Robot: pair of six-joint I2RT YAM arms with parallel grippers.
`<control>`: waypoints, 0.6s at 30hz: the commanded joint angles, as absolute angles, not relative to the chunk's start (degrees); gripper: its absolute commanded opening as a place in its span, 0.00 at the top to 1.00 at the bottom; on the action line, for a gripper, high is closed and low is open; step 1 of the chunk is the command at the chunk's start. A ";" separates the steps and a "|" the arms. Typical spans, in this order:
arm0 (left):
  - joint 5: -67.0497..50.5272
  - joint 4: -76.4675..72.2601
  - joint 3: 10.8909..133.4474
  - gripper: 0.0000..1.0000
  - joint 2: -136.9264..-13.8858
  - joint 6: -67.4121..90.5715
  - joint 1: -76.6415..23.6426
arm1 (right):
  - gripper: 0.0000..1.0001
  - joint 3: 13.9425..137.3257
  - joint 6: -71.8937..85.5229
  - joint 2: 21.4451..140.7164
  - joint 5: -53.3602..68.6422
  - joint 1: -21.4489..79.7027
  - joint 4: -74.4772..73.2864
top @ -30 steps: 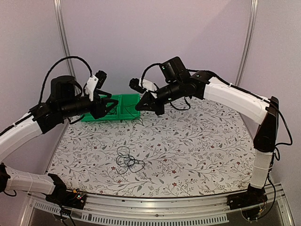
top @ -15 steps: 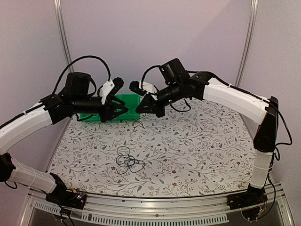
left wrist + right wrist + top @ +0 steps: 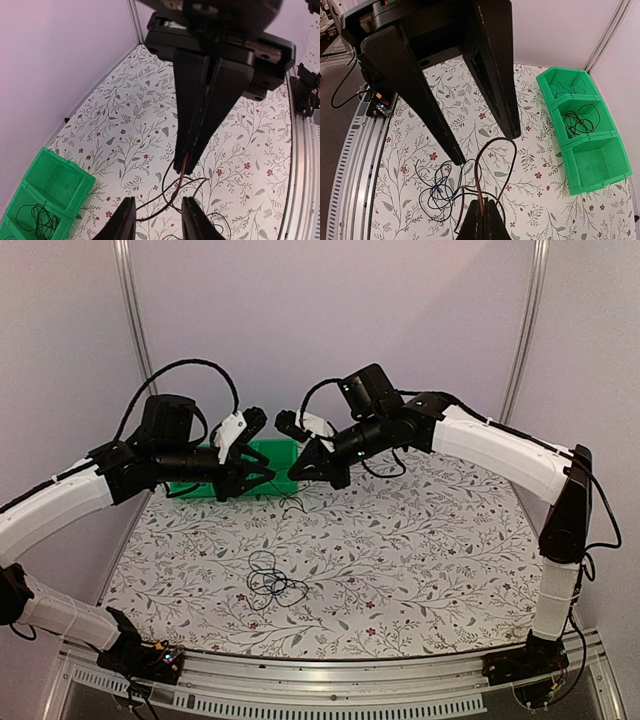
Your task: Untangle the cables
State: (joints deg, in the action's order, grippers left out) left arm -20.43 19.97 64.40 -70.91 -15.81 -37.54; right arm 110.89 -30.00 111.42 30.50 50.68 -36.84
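A thin reddish-brown cable (image 3: 479, 175) rises in a loop from my right gripper (image 3: 481, 212), which is shut on it high above the table. In the top view that cable (image 3: 291, 502) dangles below the right gripper (image 3: 296, 470). My left gripper (image 3: 157, 220) faces it tip to tip, open, its two fingers (image 3: 440, 125) either side of the loop without touching it. From the left wrist, the right gripper (image 3: 185, 167) shows pinched on the cable (image 3: 172, 192). The remaining cables (image 3: 268, 580) lie as a loose black bundle (image 3: 435, 192) on the floral table.
A green three-compartment bin (image 3: 275, 450) stands at the back left behind both grippers; two compartments hold coiled black wires (image 3: 580, 120), one end compartment (image 3: 597, 167) holds nothing. An aluminium rail (image 3: 330, 680) runs along the near table edge. Purple walls close the back and sides.
The left arm swung right from over the bin until its tips meet the right gripper, and its jaws narrowed. The right arm and its cable stayed still.
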 commanded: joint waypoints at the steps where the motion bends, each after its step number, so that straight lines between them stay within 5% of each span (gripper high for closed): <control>1: -21.56 18.47 64.02 0.73 -72.18 -17.22 -38.41 | 0.98 111.43 -28.12 111.36 31.03 50.99 -35.53; 10: -19.67 17.32 64.24 1.00 -73.77 -18.57 -38.42 | 0.95 111.35 -28.12 111.36 29.82 51.04 -35.33; 14: -17.93 14.77 62.61 1.00 -72.92 -18.02 -37.40 | 0.62 108.45 -27.72 110.95 26.30 50.36 -34.93; 18: -12.51 13.05 62.19 1.00 -73.49 -15.46 -34.78 | 0.53 100.93 -27.11 108.98 25.36 47.91 -34.29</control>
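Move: The cable is still pinched in the right hand's fingertips, and the stretch reaching about 6 cm to their left already passes between the left hand's half-open fingers, some 1 cm ahead, right and below their midpoint. From the left hand, the tangle on the table lies roughly 9 cm back, 1 cm left and 28 cm down; the green box is about 22 cm ahead, 14 cm left and 27 cm down. The cable is handed over in the air: the left hand eases about 1 cm down and slightly right while its fingers shut fully, pinching the strand beside the right fingertips. Only then does the right hand, still until now, open to nearly half and sink some 2 cm with a little forward, letting go, while the left keeps its pinch and drifts about 1 cm forward. ##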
